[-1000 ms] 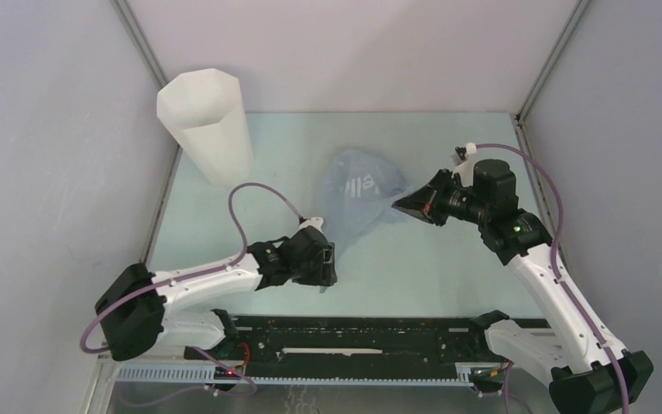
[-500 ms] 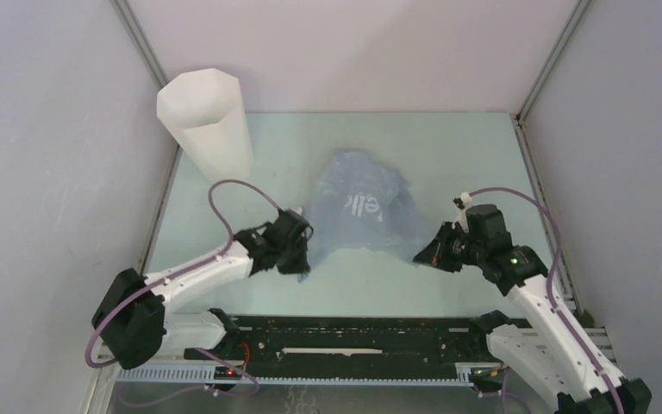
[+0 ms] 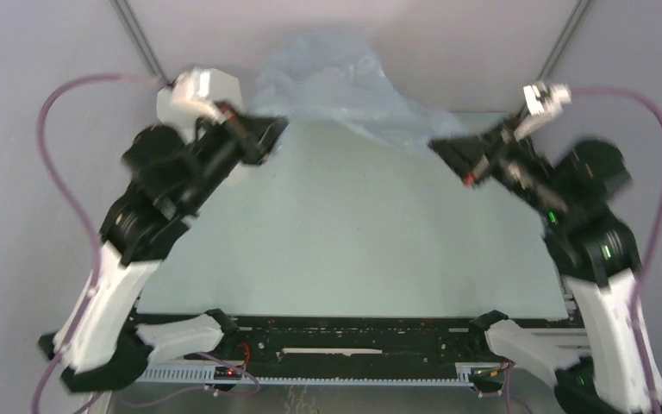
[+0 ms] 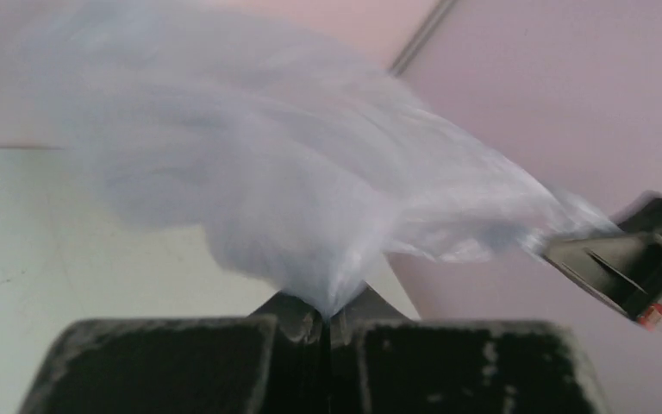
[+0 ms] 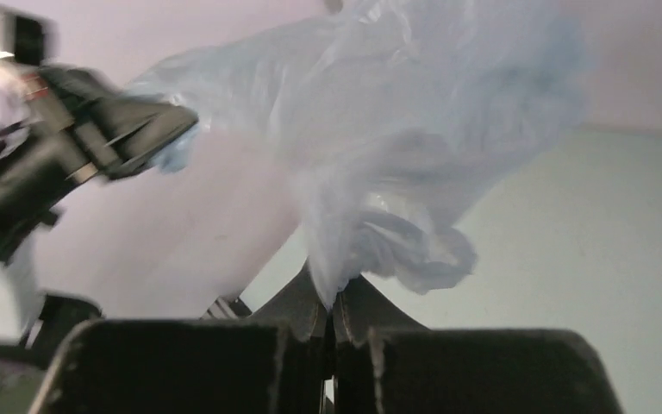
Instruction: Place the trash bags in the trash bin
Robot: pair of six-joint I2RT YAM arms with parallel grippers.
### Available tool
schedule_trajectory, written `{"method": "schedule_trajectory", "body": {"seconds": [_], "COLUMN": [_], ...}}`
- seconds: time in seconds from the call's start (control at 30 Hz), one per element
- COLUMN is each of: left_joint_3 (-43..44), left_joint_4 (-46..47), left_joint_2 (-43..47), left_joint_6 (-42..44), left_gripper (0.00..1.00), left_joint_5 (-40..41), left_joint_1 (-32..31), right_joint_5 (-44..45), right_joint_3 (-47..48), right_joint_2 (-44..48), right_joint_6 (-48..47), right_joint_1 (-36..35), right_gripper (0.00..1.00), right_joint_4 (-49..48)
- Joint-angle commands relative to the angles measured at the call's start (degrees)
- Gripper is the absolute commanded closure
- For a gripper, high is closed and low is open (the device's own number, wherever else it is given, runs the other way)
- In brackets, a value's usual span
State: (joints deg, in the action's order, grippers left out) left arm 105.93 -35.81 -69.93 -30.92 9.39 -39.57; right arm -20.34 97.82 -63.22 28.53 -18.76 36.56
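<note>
The pale blue trash bag (image 3: 336, 82) hangs stretched in the air between both raised arms, high over the far part of the table. My left gripper (image 3: 271, 134) is shut on its left edge, and the plastic (image 4: 250, 181) billows straight out of the pinched jaws (image 4: 326, 315). My right gripper (image 3: 442, 147) is shut on the bag's right edge (image 5: 396, 129), with a bunched fold at the tips (image 5: 334, 302). The white trash bin (image 3: 215, 89) stands at the far left, mostly hidden behind the left arm.
Grey enclosure walls and metal corner posts (image 3: 134, 39) close in the table (image 3: 353, 233) on three sides. The black rail with the arm bases (image 3: 353, 341) runs along the near edge. Purple cables (image 3: 60, 155) loop beside both arms.
The left gripper closed on the bag's edge. Both arms then swung up and toward the far wall, lifting the bag off the table and spreading it between them.
</note>
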Motion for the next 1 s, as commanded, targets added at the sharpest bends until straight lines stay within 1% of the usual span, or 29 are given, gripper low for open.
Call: {"method": "schedule_trajectory", "body": {"seconds": [0.0, 0.07, 0.1, 0.13, 0.17, 0.23, 0.3, 0.37, 0.4, 0.43, 0.47, 0.57, 0.63, 0.67, 0.77, 0.87, 0.97], "left_joint_3": [-29.1, -45.4, -52.0, -57.4, -62.1, -66.8, -68.0, -65.4, -62.2, -58.0, -51.6, -35.2, -28.3, -26.7, -27.5, -31.9, -35.6], "left_joint_4": [0.2, 0.5, -0.4, -0.7, 0.2, 0.7, 3.0, 3.8, 3.5, 3.1, 2.0, -2.0, -2.6, -2.5, -1.7, -1.7, -1.3], "left_joint_2": [10.1, 11.6, 10.4, 9.5, 9.6, 13.7, 19.0, 21.2, 20.7, 19.4, 17.4, 10.8, 8.5, 8.5, 9.4, 10.8, 12.8], "left_joint_6": [-3.2, -8.3, -11.1, -12.3, -12.7, -14.1, -14.7, -13.9, -12.5, -10.8, -9.1, -4.9, -3.5, -3.6, -4.3, -4.6, -4.9], "left_gripper": [1.0, 1.0, 1.0, 1.0, 1.0, 1.0, 1.0, 1.0, 1.0, 1.0, 1.0, 1.0, 1.0, 1.0, 1.0, 1.0, 1.0], "left_joint_5": [6.8, -0.8, -5.5, -10.3, -12.5, -10.8, -9.9, -7.9, -6.9, -6.6, -6.4, -7.1, -7.9, -7.8, -8.1, -10.2, -12.7], "left_joint_1": [1.2, 5.0, 6.6, 7.0, 6.0, 1.8, -0.4, -0.1, 0.2, 0.6, 1.0, 1.0, 1.1, 1.1, 1.1, 1.1, 1.1], "right_joint_5": [6.0, 3.9, 1.3, -1.0, -2.8, -2.8, -0.8, 2.0, 3.1, 3.9, 4.0, 2.9, 2.5, 2.3, 3.7, 6.5, 8.3], "right_joint_3": [-22.9, -36.8, -44.6, -49.9, -54.0, -59.0, -59.7, -56.8, -54.1, -50.9, -46.7, -32.6, -25.2, -24.3, -25.6, -28.7, -29.8], "right_joint_2": [13.8, 14.4, 13.5, 12.5, 11.8, 13.6, 18.1, 21.7, 22.3, 21.7, 19.6, 13.2, 11.4, 11.9, 15.3, 18.7, 21.6], "right_joint_6": [-2.8, 0.4, 1.7, 2.3, 2.8, 4.9, 6.2, 5.8, 4.7, 3.4, 1.9, -1.5, -2.1, -1.7, -0.6, 0.0, 0.7], "right_joint_1": [-4.7, -4.2, -4.0, -4.2, -4.8, -7.4, -9.3, -9.2, -9.0, -8.6, -7.6, -6.4, -6.5, -6.5, -6.6, -6.6, -6.5], "right_gripper": [1.0, 1.0, 1.0, 1.0, 1.0, 1.0, 1.0, 1.0, 1.0, 1.0, 1.0, 1.0, 1.0, 1.0, 1.0, 1.0, 1.0], "right_joint_4": [-4.1, -2.1, -0.8, 0.7, 1.4, 1.9, 1.1, 0.2, 0.0, 0.2, 1.3, 7.4, 10.3, 10.0, 10.1, 12.5, 15.1]}}
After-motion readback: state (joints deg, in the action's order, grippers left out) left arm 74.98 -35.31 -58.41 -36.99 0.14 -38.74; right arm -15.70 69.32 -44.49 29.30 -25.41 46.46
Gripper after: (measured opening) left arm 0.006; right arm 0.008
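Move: The trash bag is already pinched between my two hands, its body billowing about 8 cm ahead of both: some 7 cm to the right of my left hand, 9 cm to the left of my right, roughly level with them. Bare table lies straight below, nearly 50 cm down. The trash bin stands about 28 cm ahead of my left hand, 26 cm to its left and 40 cm lower; from my right, 29 cm ahead, 44 cm left, 38 cm lower. I whip both hands down together from high over the table, roughly 45 cm and about 10 cm back, tipping the fingers down some 55 degrees. Then I swing both back up about 30 cm and forward again, levelling the fingers most of the way, and ease into a slight dip. Both grippers stay shut on the bag's edge. ##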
